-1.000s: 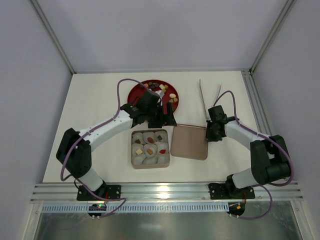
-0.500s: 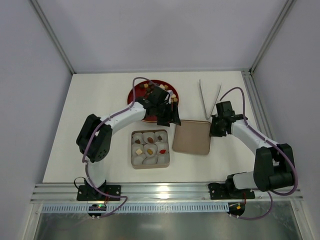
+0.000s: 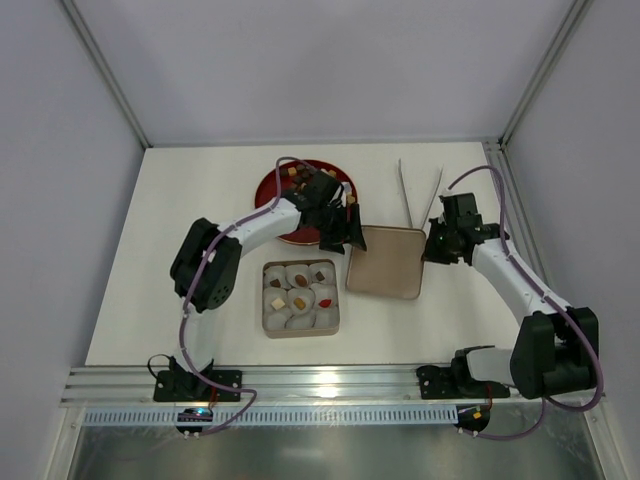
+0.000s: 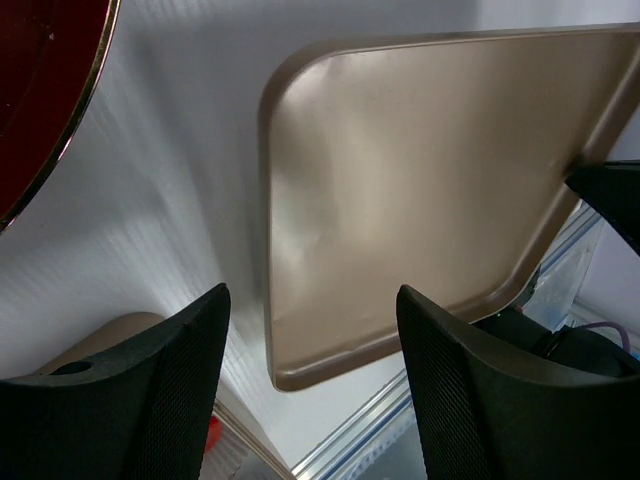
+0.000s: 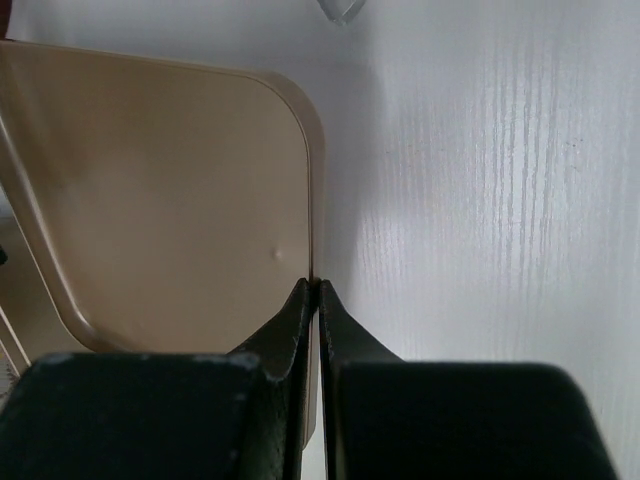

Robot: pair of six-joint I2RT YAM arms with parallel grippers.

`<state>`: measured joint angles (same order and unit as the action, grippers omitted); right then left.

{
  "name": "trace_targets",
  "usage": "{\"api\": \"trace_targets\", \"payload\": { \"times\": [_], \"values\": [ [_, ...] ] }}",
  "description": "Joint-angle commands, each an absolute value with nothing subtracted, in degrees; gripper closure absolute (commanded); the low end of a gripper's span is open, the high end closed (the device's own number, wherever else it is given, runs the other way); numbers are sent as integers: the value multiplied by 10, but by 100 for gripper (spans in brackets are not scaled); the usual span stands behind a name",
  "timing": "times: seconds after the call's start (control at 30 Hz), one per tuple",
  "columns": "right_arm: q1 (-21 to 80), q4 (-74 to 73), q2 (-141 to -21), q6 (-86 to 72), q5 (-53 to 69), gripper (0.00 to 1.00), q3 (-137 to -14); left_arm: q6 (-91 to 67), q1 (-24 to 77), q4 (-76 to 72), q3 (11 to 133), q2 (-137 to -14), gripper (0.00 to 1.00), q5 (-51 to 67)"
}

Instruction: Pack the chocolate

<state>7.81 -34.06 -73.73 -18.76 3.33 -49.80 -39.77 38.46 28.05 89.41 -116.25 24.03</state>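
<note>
Several chocolates [image 3: 298, 176] lie on a red plate [image 3: 270, 190]; others [image 3: 299, 298] sit in white paper cups inside a square tan box [image 3: 266, 322]. My right gripper [image 3: 432, 250] is shut on the right edge of the tan lid [image 3: 385, 262], with the edge pinched between its fingertips in the right wrist view [image 5: 317, 285]. The lid [image 5: 160, 190] looks tilted off the table. My left gripper [image 3: 345, 228] is open and empty at the lid's left edge; in the left wrist view [image 4: 310, 300] the lid [image 4: 420, 180] shows between its fingers.
Thin metal tongs [image 3: 420, 195] lie at the back right, just beyond the right gripper. The red plate's rim [image 4: 40, 90] shows at the left in the left wrist view, and the box corner [image 4: 110, 335] at the lower left. Metal frame rails border the table.
The right gripper has carried the lid up and back, away from the table's near edge. The left arm has swung slightly right, its fingers still by the lid's left edge.
</note>
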Motion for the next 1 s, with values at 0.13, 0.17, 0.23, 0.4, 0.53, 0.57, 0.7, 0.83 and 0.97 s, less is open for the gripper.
{"api": "trace_targets", "payload": {
  "times": [0.13,0.17,0.23,0.4,0.53,0.57,0.7,0.83,0.97],
  "values": [
    [57,-356,-701,-178,81,96,-540,-384,373,259,907,-1165,29,293],
    [54,-357,-699,-178,86,96,-540,-386,372,252,902,-1164,30,302],
    [47,-359,-694,-178,100,96,-546,-397,368,224,891,-1159,29,330],
    [29,-358,-689,-179,132,96,-552,-409,366,190,873,-1152,29,369],
    [24,-355,-686,-183,161,96,-555,-434,362,151,855,-1148,28,395],
    [24,-356,-686,-185,163,96,-553,-441,361,137,851,-1145,29,402],
    [24,-346,-679,-192,172,96,-546,-474,360,95,833,-1136,39,431],
    [25,-336,-673,-200,178,96,-536,-497,361,65,815,-1122,56,445],
    [48,-333,-664,-201,157,96,-530,-506,361,60,799,-1100,72,445]
  ]
}}
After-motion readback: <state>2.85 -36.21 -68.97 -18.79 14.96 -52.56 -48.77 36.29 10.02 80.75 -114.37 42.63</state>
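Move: The lid, already pinched by its right rim in the right hand, has its middle about 8 cm to the right of the open left hand, 5 cm nearer the base and a touch lower; from the right hand it is some 8 cm left and 2 cm back. The box stands 12 cm left and 14 cm back of the left hand, 7 cm lower; the red plate 11 cm left, 8 cm ahead and 8 cm lower. Rising some 4 cm, most of it early, the right hand keeps its pinch on the lid's right rim, rolling about 10 degrees so its left side lifts. The left hand eases right and back by about 2 cm each, swings its fingers roughly 20 degrees towards level and climbs 3 cm, mostly late, while closing from well open around the lid's left rim. ##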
